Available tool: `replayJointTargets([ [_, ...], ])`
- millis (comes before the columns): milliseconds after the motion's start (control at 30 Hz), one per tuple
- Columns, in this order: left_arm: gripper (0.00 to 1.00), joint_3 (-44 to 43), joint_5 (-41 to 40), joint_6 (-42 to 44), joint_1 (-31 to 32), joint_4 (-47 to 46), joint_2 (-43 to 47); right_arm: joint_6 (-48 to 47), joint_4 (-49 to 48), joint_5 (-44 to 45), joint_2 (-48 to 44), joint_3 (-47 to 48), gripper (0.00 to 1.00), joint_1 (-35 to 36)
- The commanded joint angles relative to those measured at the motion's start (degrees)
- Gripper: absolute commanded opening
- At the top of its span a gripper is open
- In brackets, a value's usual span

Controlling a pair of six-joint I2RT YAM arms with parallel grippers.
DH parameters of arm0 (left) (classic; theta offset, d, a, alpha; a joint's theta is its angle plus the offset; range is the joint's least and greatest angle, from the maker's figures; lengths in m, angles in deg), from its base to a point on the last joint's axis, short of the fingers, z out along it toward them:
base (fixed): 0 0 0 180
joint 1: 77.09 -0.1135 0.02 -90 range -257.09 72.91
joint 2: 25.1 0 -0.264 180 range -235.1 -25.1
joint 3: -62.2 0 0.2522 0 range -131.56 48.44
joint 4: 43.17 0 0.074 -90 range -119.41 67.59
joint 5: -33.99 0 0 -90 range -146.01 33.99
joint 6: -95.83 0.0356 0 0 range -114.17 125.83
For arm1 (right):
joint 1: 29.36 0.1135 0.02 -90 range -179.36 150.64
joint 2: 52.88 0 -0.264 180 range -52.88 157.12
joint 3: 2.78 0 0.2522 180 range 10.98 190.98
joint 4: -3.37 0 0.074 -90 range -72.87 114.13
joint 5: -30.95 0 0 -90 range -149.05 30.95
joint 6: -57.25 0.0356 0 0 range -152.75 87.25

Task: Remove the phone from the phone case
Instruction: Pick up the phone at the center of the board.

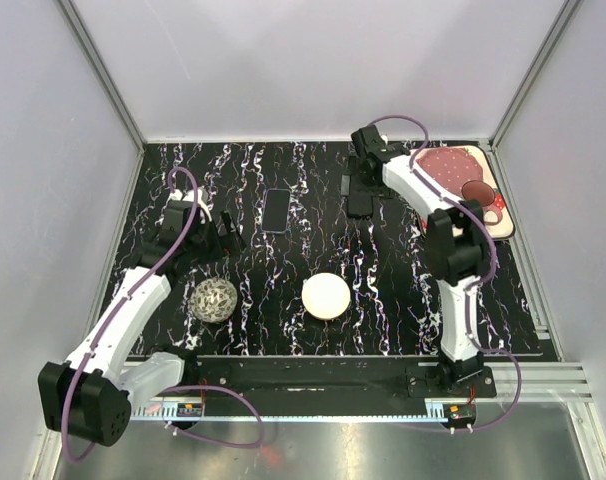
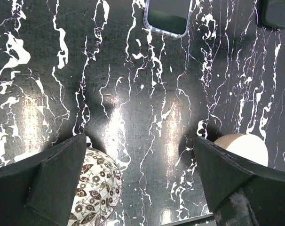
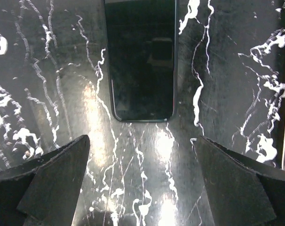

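A bare black phone (image 3: 141, 61) lies flat on the black marbled table (image 1: 383, 270), just beyond my right gripper (image 3: 141, 140). That gripper is open and holds nothing. In the top view the phone (image 1: 359, 205) sits at the back centre, right under the right gripper (image 1: 360, 183). A phone case (image 1: 276, 210) with a clear rim lies flat to its left, apart from it. The left wrist view shows the case (image 2: 167, 16) at the top edge, well ahead of my left gripper (image 2: 138, 141). That gripper (image 1: 230, 234) is open and empty. I cannot tell what the case holds.
A brown-patterned white disc (image 1: 215, 299) sits near my left arm and shows under the left finger (image 2: 93, 188). A cream round disc (image 1: 326, 296) lies mid-table, also behind the other finger (image 2: 243, 146). A pink board (image 1: 453, 165) with red items is at the back right.
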Motion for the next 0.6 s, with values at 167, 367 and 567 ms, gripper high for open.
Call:
replayJointTargets([
  [167, 0.99, -3.5, 6.0, 2.2, -0.2, -0.3, 0.7, -4.8, 7.0, -2.4, 8.6, 10.7, 1.0, 0.4],
  [367, 0.99, -3.2, 5.1, 2.0, -0.2, 0.3, 1.0, -5.1, 9.6, -0.3, 13.7, 16.7, 1.0, 0.4],
  [567, 0.99, -3.9, 8.3, 2.1, -0.2, 1.3, 1.6, -5.8, 13.2, 1.5, 20.1, 25.0, 1.0, 0.3],
])
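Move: The phone to be lifted lies about 5 cm ahead of the right hand's point and straight in line with it, some 8 cm below, its near edge roughly under the fingers. About 23 cm to the hand's left, level with it fore and aft, is the left phone, and some 28 cm to its right and 5 cm farther out is the tray with the mug. From the left hand, the phone to be lifted is about 23 cm ahead, 33 cm to the right and 13 cm down. Sinking about 5 cm onto the near end of the phone, the right hand first drops almost straight down, easing back a centimetre, then slides forward at that low height to finish some 3 cm farther out along the phone. Its fingers stay wide open on either side of the phone's width and tip some 5 degrees steeper; contact can't be made out. ##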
